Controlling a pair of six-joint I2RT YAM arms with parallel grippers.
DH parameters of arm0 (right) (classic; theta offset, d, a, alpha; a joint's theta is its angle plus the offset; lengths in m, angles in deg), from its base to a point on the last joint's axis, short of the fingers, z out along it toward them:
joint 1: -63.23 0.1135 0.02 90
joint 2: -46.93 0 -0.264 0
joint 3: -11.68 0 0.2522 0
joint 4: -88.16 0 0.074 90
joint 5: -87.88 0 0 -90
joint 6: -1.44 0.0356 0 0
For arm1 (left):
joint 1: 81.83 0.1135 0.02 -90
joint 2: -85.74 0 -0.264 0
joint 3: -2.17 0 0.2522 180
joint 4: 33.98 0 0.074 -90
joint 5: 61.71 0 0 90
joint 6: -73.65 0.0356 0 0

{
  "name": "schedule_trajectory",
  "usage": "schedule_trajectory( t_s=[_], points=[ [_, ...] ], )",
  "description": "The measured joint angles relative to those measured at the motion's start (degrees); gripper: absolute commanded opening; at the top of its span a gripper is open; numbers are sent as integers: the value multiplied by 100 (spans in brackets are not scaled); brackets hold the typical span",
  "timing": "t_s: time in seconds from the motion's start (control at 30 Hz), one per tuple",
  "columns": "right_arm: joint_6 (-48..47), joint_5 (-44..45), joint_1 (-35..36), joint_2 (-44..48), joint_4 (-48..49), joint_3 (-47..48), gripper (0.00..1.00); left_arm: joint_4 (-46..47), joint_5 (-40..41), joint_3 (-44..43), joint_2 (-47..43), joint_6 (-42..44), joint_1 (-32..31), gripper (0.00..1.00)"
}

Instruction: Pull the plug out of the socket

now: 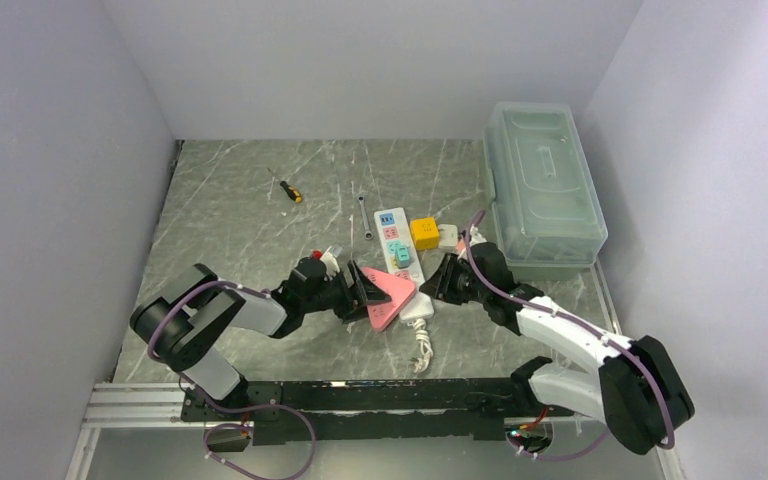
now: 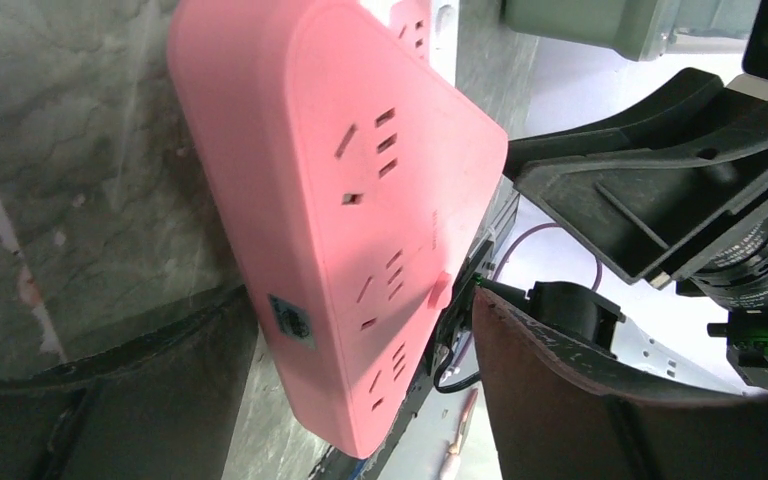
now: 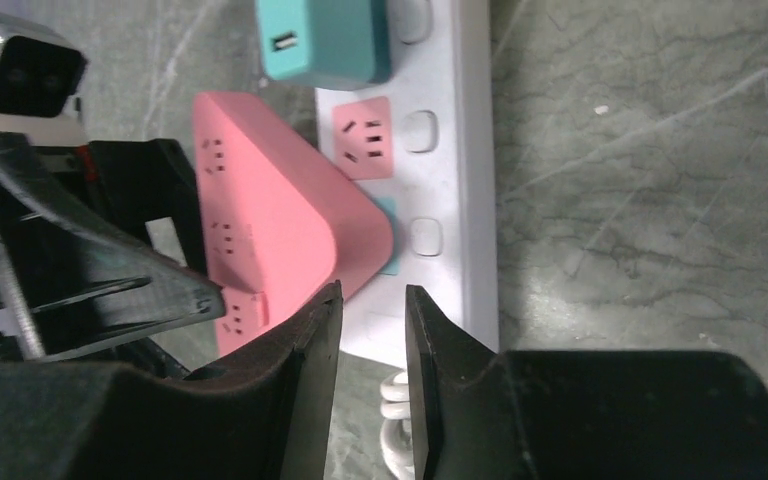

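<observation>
The socket [image 1: 392, 228] is a long white power strip lying in the middle of the table, also in the right wrist view [image 3: 455, 150]. A pink triangular plug [image 1: 388, 292] sits in its near end and fills the left wrist view [image 2: 340, 220]. My left gripper [image 1: 365, 290] straddles the plug from the left, jaws wide; the left finger [image 2: 110, 400] lies against its side, while the right finger [image 2: 610, 400] stands a little off it. My right gripper [image 1: 440, 280] is at the strip's near end [image 3: 372, 300], its fingers only a narrow gap apart with nothing between them.
A teal adapter [image 3: 325, 40] is plugged in farther along the strip. A yellow cube [image 1: 423, 232] and a white block [image 1: 447, 237] lie beside it. The strip's coiled white cord [image 1: 420, 345] trails toward me. A clear lidded box [image 1: 542, 180] stands at the right; a screwdriver [image 1: 290, 190] and a wrench [image 1: 364, 220] lie behind.
</observation>
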Motion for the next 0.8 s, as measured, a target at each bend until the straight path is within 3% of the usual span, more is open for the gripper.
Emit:
schedule_trajectory(
  t_s=[0.5, 0.7, 0.8],
  points=[
    [188, -304, 0, 857, 116, -483, 42, 997, 0, 48, 170, -103, -111, 64],
    [181, -404, 0, 962, 48, -813, 52, 863, 4, 31, 76, -81, -118, 50],
    [149, -404, 2, 1163, -74, -909, 65, 817, 15, 31, 76, -83, -118, 45]
  ],
)
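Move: The pink triangular block sits almost between the left hand's open fingers, its middle about 2 cm to the right, 1 cm ahead and 1 cm lower; the teal plug stands 8 cm ahead and 4 cm right of that hand. From the right hand, the white strip's cord end lies some 4 cm back, 2 cm left and 4 cm below, with the pink block about 7 cm left and 1 cm back, and the teal plug 6 cm ahead and 5 cm left. Upward and a little to the right goes the left hand, about 2 cm, tipping slightly as its wide fingers close to roughly half open around the edge of the pink block, one on its side and one on its socket face. The right hand rises some 3 cm, then sweeps back about 4 cm and down again past its starting height, opening its fingers over the white strip's cord end. ##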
